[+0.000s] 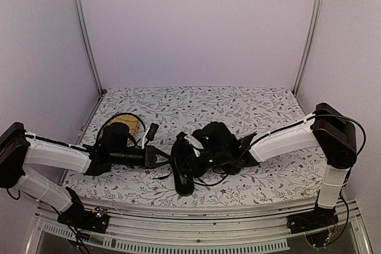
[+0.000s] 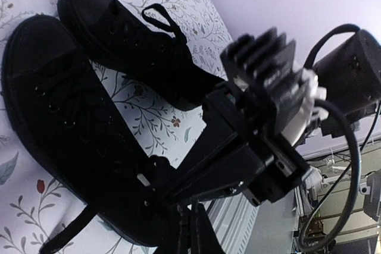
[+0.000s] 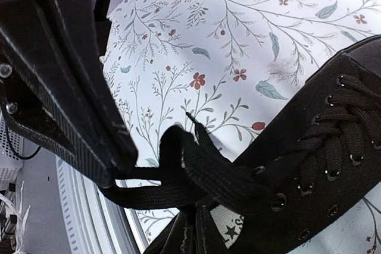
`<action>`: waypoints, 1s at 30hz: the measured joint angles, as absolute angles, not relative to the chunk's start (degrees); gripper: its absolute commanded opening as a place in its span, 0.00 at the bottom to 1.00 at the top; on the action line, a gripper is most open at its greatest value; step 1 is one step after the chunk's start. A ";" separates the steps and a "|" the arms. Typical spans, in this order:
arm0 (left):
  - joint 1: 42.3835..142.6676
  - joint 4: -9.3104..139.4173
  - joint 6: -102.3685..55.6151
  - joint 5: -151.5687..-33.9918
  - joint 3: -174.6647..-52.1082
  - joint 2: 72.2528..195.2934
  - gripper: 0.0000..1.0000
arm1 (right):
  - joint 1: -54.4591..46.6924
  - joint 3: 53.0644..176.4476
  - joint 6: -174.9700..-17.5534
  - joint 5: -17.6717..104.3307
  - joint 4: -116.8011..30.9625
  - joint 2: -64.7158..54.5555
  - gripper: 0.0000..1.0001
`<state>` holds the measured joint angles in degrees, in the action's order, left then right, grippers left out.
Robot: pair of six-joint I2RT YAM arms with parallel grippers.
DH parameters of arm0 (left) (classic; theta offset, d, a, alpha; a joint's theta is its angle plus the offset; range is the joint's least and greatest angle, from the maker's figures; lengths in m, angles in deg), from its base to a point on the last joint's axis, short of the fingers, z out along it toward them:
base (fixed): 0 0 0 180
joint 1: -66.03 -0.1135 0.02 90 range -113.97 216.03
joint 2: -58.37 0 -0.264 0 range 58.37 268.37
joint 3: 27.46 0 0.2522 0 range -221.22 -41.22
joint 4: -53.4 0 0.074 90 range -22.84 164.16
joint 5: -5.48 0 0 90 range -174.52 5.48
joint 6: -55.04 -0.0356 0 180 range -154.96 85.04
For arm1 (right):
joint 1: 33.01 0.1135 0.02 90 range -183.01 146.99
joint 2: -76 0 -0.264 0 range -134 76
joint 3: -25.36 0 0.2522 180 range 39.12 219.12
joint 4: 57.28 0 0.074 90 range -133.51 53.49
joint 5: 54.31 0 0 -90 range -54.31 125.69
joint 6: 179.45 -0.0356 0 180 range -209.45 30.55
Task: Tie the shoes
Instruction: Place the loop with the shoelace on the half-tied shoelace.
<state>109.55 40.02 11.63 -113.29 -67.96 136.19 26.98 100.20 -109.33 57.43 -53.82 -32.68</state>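
Observation:
Two black shoes lie on the flowered table cover. One shoe (image 1: 184,178) (image 2: 53,117) (image 3: 321,165) points away from the near edge, the other shoe (image 1: 215,137) (image 2: 119,34) lies to its right. Both grippers meet at the top of the nearer shoe. My left gripper (image 1: 168,159) (image 2: 191,215) (image 3: 112,175) is shut, pinching a loop of flat black lace (image 3: 172,191) that runs from the top eyelets. Coming in from the right, my right gripper (image 1: 193,159) (image 2: 161,188) (image 3: 199,215) is also shut, on the lace where the strands cross. The far shoe's lace (image 2: 161,19) lies loose.
A yellow woven mat (image 1: 122,124) with a black cable over it lies behind the left arm at the back left. The table's metal front rail (image 1: 196,230) runs just below the nearer shoe's heel. Walls and two upright posts enclose the table on three sides.

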 measured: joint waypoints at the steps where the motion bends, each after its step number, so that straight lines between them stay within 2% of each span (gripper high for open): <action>1: 109.55 39.61 11.57 -113.67 -67.09 135.69 0.00 | 26.95 100.20 -109.87 56.97 -53.62 -32.44 0.02; 18: 109.88 37.84 10.12 -114.89 -58.54 131.27 0.00 | 26.06 99.41 -113.72 56.29 -52.09 -31.72 0.02; 25: 109.93 40.48 8.55 -113.42 -58.43 130.33 0.32 | 26.21 99.41 -113.44 58.52 -52.09 -31.74 0.02; 30: 110.01 46.12 7.59 -110.56 -58.45 124.43 0.55 | 26.23 99.46 -113.02 58.98 -52.07 -31.74 0.02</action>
<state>110.01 46.12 7.59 -110.56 -58.45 124.43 26.23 99.46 -113.02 58.98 -52.07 -31.74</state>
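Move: The left gripper pinches one loop of the bow; the knot on the half-tied shoelace lies about 4 cm to its right, 3 cm ahead and 3 cm below, with the shoe's middle 6 cm ahead, 4 cm right and 6 cm down. The other shoe sits roughly 13 cm right of that shoe's middle and 4 cm farther out. The right gripper, shut on the other lace, has the knot about 3 cm ahead, 1 cm left and 1 cm below. Draw the left gripper back and to the left, away from the knot, about 3.5 cm each way, sinking some 3 cm with the loop still pinched. Then spread the fingers to nearly half open and let go of the loop, easing left and slightly up. Keep the right gripper shut on its lace near the heel, giving only about a centimetre to the right. ##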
